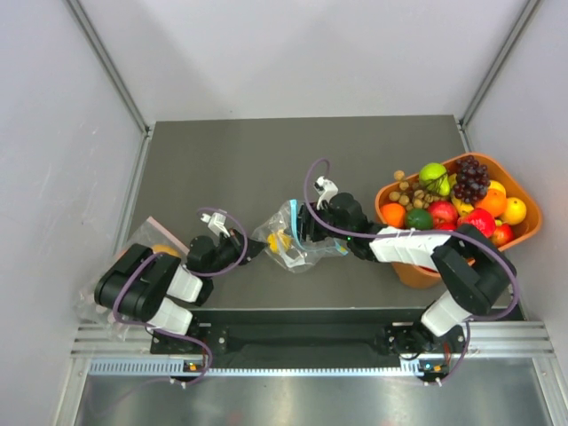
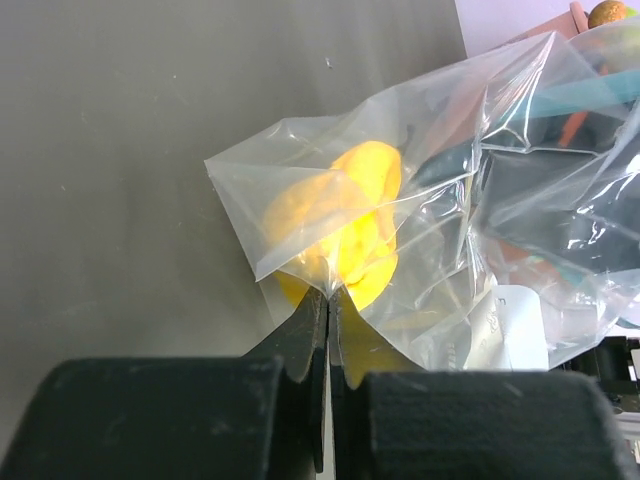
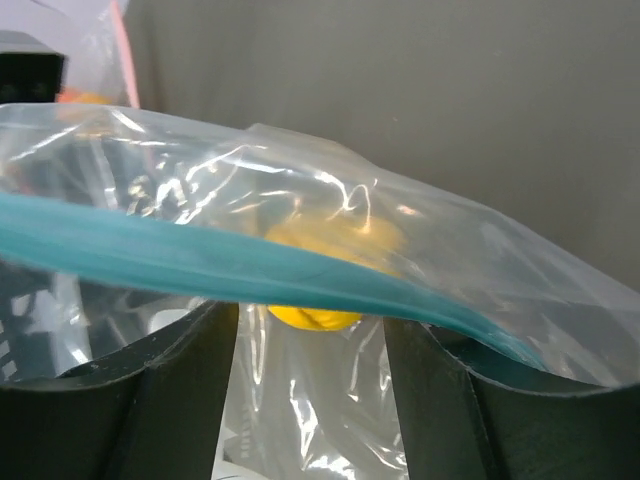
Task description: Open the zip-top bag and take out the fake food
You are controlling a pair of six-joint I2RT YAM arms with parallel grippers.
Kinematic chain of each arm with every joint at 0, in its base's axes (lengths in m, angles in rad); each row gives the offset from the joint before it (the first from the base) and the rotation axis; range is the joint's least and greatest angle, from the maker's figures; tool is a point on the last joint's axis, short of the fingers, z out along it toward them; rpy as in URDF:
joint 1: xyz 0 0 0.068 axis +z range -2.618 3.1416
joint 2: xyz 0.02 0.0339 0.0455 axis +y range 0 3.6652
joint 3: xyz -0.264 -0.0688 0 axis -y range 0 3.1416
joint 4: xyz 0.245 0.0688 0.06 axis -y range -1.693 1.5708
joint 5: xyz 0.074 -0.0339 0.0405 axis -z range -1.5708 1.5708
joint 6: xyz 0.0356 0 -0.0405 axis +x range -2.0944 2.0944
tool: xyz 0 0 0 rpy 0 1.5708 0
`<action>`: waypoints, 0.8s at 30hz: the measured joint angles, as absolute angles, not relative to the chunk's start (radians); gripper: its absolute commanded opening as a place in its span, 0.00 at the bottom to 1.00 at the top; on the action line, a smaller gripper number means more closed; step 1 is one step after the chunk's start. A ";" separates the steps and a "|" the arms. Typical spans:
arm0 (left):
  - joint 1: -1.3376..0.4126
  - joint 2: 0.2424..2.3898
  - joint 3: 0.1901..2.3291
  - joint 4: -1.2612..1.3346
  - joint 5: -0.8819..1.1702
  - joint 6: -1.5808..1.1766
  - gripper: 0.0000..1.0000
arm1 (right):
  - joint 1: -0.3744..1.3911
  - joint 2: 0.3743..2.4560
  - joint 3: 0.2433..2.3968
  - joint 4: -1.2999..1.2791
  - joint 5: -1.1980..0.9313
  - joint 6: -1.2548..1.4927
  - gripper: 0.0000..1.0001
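Note:
The zip-top bag (image 1: 297, 257) lies mid-table, crinkled, between both arms. Its teal zip strip (image 3: 200, 262) runs across the right wrist view just over the fingertips. A yellow bell pepper (image 2: 350, 210) of the fake food sits inside the bag, also visible as the pepper (image 3: 318, 318) below the strip. My left gripper (image 2: 328, 292) is shut on the bag's thin plastic at its bottom edge, close to the pepper. My right gripper (image 3: 312, 345) stands open at the bag's mouth, its fingers (image 3: 190, 380) wide apart with loose film between them.
An orange bowl (image 1: 524, 232) heaped with plastic fruit and nuts stands at the right, beside the right arm. A second clear bag with a pinkish-red edge (image 1: 158, 229) lies at the far left by the left arm's base. White walls enclose the table.

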State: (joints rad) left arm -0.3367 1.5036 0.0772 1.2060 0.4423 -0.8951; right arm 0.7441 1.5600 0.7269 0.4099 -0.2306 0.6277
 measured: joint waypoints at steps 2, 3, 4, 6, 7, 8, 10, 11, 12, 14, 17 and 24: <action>-0.337 1.504 0.077 1.208 0.445 -0.895 0.00 | 0.744 1.574 0.727 0.394 -0.222 0.628 0.60; -0.337 1.504 0.077 1.209 0.446 -0.894 0.00 | 0.744 1.581 0.727 0.389 -0.218 0.628 0.60; -0.337 1.505 0.077 1.210 0.448 -0.894 0.00 | 0.744 1.589 0.727 0.385 -0.215 0.628 0.60; -0.337 1.510 0.077 1.213 0.449 -0.892 0.00 | 0.744 1.602 0.727 0.373 -0.208 0.628 0.60; -0.337 1.513 0.077 1.213 0.449 -0.892 0.00 | 0.744 1.609 0.727 0.372 -0.207 0.629 0.60; -0.337 1.517 0.078 1.213 0.452 -0.892 0.00 | 0.744 1.615 0.727 0.374 -0.207 0.630 0.60; -0.337 1.525 0.078 1.217 0.456 -0.892 0.00 | 0.744 1.626 0.727 0.381 -0.211 0.633 0.60; -0.337 1.530 0.078 1.221 0.458 -0.892 0.00 | 0.744 1.635 0.727 0.391 -0.214 0.638 0.60; -0.337 1.537 0.078 1.225 0.461 -0.892 0.00 | 0.746 1.647 0.727 0.406 -0.220 0.642 0.59; -0.337 1.554 0.079 1.234 0.468 -0.893 0.00 | 0.749 1.677 0.727 0.448 -0.236 0.657 0.59; -0.336 1.579 0.079 1.253 0.481 -0.895 0.00 | 0.751 1.721 0.727 0.518 -0.264 0.681 0.57; -0.336 1.631 0.081 1.261 0.498 -0.909 0.00 | 0.751 1.753 0.728 0.612 -0.293 0.710 0.28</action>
State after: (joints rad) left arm -0.3363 1.6306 0.0807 1.2613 0.4976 -0.9092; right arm 0.7513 1.7535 0.7277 0.6121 -0.2928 0.7105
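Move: The yellow fake food sits in the bag about 5 cm to the right hand's left, 1 cm ahead and 5 cm below. The bag's teal zip strip passes some 3 cm left and 2 cm ahead of that hand, level with it; the white label lies 6 cm back, 2 cm left and 6 cm below. From the left hand, the food is roughly 4 cm right, 1 cm ahead and 2 cm below. Right hand sinks 4 cm inside the bag, then left 3 cm, half-closing around the food; left keeps pinching, sinking 2 cm. ##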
